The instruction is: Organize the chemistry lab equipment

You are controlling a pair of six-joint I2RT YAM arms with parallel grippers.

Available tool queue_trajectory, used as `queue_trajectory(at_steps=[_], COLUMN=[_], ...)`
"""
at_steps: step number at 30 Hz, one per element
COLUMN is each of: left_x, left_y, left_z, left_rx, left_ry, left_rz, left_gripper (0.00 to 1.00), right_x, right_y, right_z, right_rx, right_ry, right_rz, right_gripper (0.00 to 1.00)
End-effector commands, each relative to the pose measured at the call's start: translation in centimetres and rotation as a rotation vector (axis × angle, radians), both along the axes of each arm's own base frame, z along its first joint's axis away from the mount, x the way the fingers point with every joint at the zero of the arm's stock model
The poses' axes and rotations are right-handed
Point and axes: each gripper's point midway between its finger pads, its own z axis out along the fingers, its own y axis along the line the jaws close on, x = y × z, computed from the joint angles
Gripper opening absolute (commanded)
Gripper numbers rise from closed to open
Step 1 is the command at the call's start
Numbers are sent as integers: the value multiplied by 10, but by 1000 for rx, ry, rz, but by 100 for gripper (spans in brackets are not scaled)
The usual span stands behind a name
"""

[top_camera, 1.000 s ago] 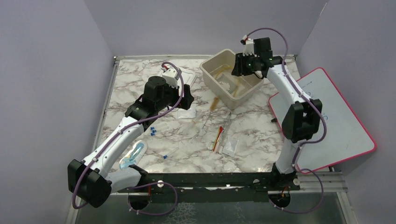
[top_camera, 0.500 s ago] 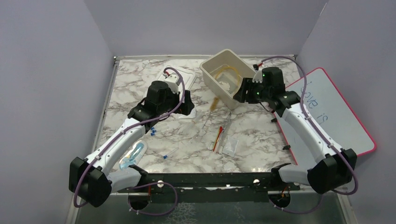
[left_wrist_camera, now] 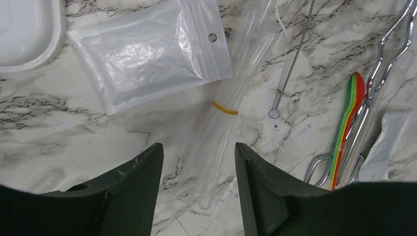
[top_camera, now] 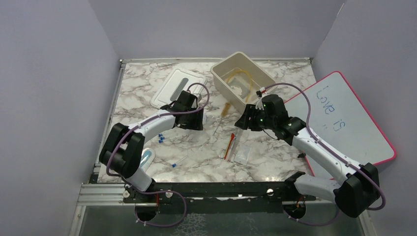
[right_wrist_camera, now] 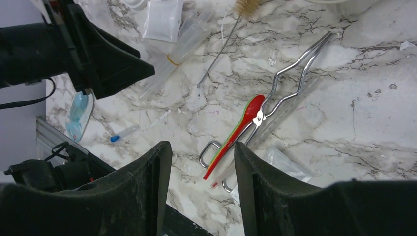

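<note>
My left gripper point(left_wrist_camera: 198, 147) is open and low over the marble, its jaws either side of a bundle of clear tubes point(left_wrist_camera: 231, 123) bound with a yellow band, with gaps on both sides. A clear plastic packet point(left_wrist_camera: 147, 54) lies just beyond. My right gripper point(right_wrist_camera: 202, 145) is open above the thin metal tongs point(right_wrist_camera: 295, 73), a red spoon stack point(right_wrist_camera: 241, 125) and a red-tipped dropper point(right_wrist_camera: 223, 178). Amber tubing point(top_camera: 241, 76) lies in the beige bin point(top_camera: 223, 83). Tiny blue-capped pieces point(top_camera: 161, 137) sit by the left arm.
A white lid point(top_camera: 169, 88) lies at the back left. The pink-edged whiteboard point(top_camera: 344, 123) leans at the right. A wire brush point(left_wrist_camera: 295, 54) runs between tubes and tongs. Another packet point(top_camera: 242, 155) and a blue-capped vial point(right_wrist_camera: 123, 133) lie nearer the front.
My right gripper left the bin and came down toward the front, over the tongs. My left arm folded back and its jaws narrowed around the tube bundle.
</note>
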Motion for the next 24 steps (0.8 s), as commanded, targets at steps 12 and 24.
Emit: queue_trajectory(at_steps=[12,24], left_x=[-8,-8], left_y=[-22,-62], left_z=[-54,27], left_rx=[259,60], left_ry=[120,-33], left_rz=[-123,-165], left_gripper=[28,6], right_x=[-5,-14], right_y=[8,27], right_z=[5,15], right_rx=[95,243], right_ry=[-60,-59], right_rz=[11,66], right_gripper=[54,55])
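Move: Low over the table, the left hand has the banded tube bundle about 4 cm to its right, level with it fore and aft and 5 cm below. The white packet lies some 5 cm straight ahead; the wire brush is about 11 cm right and 5 cm ahead, and the red spoons some 15 cm right and 7 cm back. From the right hand the bundle lies about 13 cm left, level fore and aft, 15 cm down. Sweeping about 4 cm to its right while sinking some 4 cm onto the tube bundle, the left hand rolls its left side up and turns slightly clockwise, some 15 degrees in all. Its half-open fingers close as it goes and pinch the tubes just at the orange band; near the end the hand eases up by under a centimetre. ##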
